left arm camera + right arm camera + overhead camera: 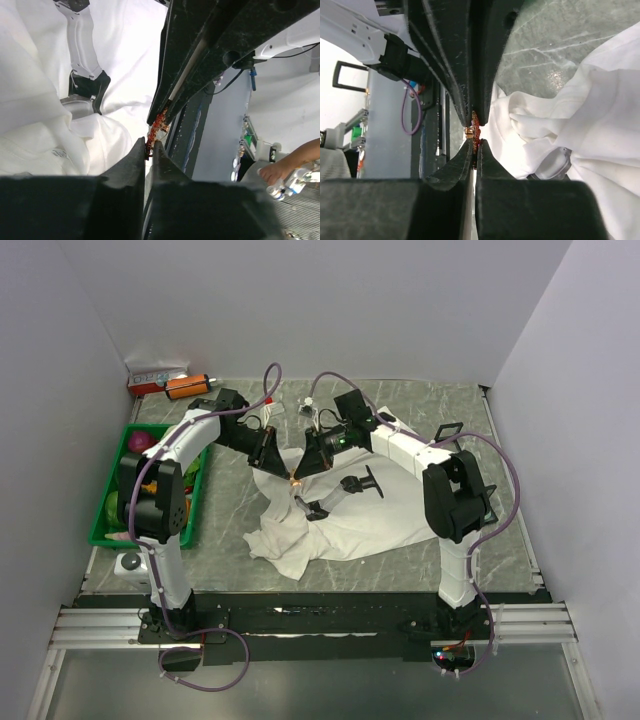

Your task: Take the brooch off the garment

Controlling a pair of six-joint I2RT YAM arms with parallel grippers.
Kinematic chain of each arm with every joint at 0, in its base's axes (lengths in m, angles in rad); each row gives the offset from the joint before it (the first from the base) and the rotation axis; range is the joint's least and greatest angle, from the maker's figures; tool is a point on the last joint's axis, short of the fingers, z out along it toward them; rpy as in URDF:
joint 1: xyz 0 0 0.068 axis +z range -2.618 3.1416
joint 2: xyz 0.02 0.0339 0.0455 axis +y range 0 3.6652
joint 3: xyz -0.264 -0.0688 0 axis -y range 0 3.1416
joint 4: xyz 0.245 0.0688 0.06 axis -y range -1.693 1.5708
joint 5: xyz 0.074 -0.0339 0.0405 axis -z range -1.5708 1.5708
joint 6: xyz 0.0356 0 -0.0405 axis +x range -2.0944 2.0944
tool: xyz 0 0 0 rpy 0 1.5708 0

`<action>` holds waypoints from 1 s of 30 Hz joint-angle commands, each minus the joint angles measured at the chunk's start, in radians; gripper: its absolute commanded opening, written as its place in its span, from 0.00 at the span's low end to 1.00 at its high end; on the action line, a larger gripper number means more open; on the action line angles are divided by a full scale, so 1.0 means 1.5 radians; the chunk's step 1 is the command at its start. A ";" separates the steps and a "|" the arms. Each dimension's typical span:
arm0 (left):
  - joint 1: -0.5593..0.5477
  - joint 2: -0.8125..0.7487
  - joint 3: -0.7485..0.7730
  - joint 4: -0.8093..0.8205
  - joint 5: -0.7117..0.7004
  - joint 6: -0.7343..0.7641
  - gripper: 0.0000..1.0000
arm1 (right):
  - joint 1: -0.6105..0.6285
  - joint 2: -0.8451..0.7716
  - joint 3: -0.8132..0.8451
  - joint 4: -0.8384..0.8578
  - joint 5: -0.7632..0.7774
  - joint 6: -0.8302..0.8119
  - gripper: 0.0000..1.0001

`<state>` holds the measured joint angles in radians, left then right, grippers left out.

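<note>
The brooch [295, 480] is a tiny orange-gold trinket held above the upper edge of the crumpled white garment [350, 525]. Both grippers meet on it tip to tip. In the left wrist view my left gripper [149, 145] is opening to let go of the lower end of the brooch [158, 126], with the right arm's fingers [172, 85] coming down from above. The right wrist view has my right gripper [475, 143] shut on the brooch [474, 131], the garment [580, 100] lying beside it. Whether the brooch is still pinned to the cloth I cannot tell.
A green basket [100, 530] with fruit stands at the left edge. An orange-and-black cylinder [187, 386] and a red-and-white box [155, 375] lie at the back left. One black-handled object rests on the garment.
</note>
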<state>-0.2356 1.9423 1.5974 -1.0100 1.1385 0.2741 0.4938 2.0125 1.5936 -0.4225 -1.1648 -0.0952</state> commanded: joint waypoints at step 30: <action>0.017 0.036 0.164 0.046 -0.134 -0.064 0.99 | -0.423 -0.104 -0.025 -0.088 0.721 -0.444 0.00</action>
<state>-0.2073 2.0365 1.8523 -0.9615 0.9623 0.1936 -0.1497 1.7924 1.5101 -0.6697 -0.2653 -0.7074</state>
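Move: The brooch sits between both sets of fingertips. From the right hand the far black case lies some 42 cm right, 19 cm ahead and 14 cm down, the near black case some 45 cm right and 3 cm back. The clamp on the garment is about 10 cm right of that hand, level with it. From the left hand the far black case is some 43 cm right and 19 cm ahead. Left fingers open, releasing the brooch, and draw forward; right swings it 40 cm right towards the far black case. ##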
